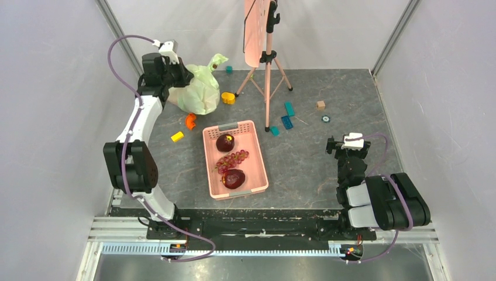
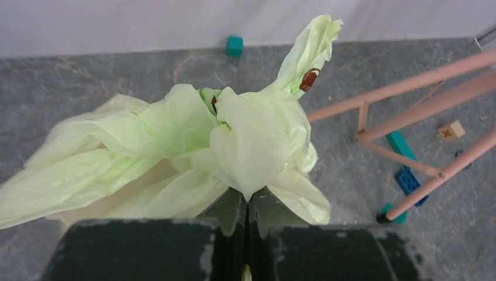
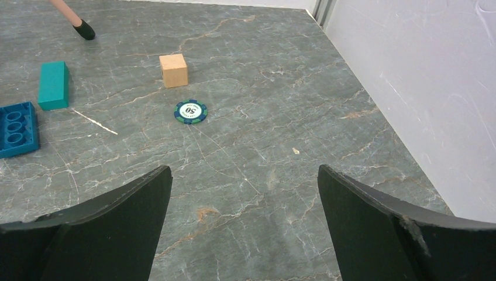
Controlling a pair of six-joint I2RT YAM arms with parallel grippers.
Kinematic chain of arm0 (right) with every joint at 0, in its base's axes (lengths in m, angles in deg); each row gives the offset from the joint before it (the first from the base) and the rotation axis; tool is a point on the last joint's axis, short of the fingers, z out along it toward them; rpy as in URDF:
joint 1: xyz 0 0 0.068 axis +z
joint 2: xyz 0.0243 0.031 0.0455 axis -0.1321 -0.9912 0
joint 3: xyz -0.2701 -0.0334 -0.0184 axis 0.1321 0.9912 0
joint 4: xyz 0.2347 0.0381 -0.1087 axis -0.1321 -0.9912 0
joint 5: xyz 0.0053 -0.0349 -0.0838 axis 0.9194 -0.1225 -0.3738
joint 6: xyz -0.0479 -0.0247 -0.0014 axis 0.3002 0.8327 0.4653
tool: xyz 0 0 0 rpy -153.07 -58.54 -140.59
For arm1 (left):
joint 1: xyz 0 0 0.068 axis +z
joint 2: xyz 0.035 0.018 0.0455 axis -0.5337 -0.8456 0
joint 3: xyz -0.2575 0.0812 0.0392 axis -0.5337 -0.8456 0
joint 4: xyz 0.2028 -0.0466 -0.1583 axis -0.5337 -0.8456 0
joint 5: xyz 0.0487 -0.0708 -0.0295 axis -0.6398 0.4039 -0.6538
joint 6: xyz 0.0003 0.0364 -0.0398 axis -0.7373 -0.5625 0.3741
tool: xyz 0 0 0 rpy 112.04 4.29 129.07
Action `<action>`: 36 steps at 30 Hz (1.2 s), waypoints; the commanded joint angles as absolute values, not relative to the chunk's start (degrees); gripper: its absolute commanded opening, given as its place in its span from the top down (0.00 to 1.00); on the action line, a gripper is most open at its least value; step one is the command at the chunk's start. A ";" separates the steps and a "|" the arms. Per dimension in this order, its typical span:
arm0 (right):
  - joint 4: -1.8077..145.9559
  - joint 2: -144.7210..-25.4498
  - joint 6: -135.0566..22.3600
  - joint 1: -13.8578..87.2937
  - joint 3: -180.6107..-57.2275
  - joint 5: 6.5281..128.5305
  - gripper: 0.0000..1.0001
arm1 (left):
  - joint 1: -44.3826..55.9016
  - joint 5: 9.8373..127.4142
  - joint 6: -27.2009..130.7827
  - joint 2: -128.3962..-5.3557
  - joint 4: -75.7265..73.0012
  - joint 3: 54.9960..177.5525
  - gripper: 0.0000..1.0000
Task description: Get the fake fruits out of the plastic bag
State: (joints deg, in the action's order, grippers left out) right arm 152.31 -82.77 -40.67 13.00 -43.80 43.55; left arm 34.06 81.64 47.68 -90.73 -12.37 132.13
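The pale-green plastic bag (image 1: 199, 88) sits bunched at the back left of the table, and it also fills the left wrist view (image 2: 193, 140). My left gripper (image 2: 248, 196) is shut on a fold of the bag near its knotted top. In the top view the left gripper (image 1: 182, 76) is at the bag's left side. The fake fruits are in the pink basket. My right gripper (image 3: 244, 181) is open and empty, hovering over bare table at the right, far from the bag (image 1: 345, 143).
A pink basket (image 1: 254, 170) with two dark maroon fruits and purple grapes stands mid-table. A pink tripod (image 1: 267, 70) stands behind it. Small blocks lie around: yellow (image 1: 228, 98), orange (image 1: 190, 121), teal (image 3: 53, 85), blue (image 3: 17, 129), wooden cube (image 3: 174, 70), a poker chip (image 3: 190, 112).
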 commanded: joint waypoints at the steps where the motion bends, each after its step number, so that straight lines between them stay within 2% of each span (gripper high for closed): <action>1: 154.28 -83.00 -39.87 12.95 -38.27 43.90 0.02 | 32.96 81.10 47.51 -84.20 -5.60 127.34 0.98; 6: 154.34 -82.95 -39.87 12.89 -38.22 43.90 0.02 | 30.12 82.18 46.00 -81.33 -5.51 125.13 0.98; 16: 154.32 -82.98 -39.86 12.96 -38.26 43.91 0.02 | 29.44 98.56 45.32 -76.23 -4.53 121.54 0.98; 24: 154.34 -82.96 -39.86 12.95 -38.25 43.93 0.02 | 25.31 102.42 40.81 -68.63 -10.49 120.79 0.98; 36: 154.66 -82.76 -39.95 12.94 -38.03 43.96 0.02 | 11.73 101.18 32.68 -58.84 -22.55 117.52 0.98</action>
State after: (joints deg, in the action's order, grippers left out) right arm 152.33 -82.77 -40.67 13.00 -43.80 43.55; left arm 14.17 100.00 37.16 -62.80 -19.02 118.87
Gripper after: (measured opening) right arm 0.982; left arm 0.025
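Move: The basket, over which the left hand takes the bag it already holds, lies about 22 cm back, 17 cm to the right and 23 cm below. The dark fruit at the basket's far end is some 14 cm back and 12 cm to the right; the orange piece is roughly 3 cm back and 3 cm left, and the yellow toy 10 cm ahead and 13 cm right, both down on the table. From the right hand, the basket lies about 45 cm left, 2 cm back, 8 cm lower. Back towards its base and to the right, some 20 cm and 17 cm, the left hand carries the bag towards the spot over the basket, gathering speed late. After dipping about a centimetre it climbs to roughly 9 cm higher. The wrist swings some 40 degrees clockwise and the fingers tip upward a little, staying shut on the bunched plastic. ##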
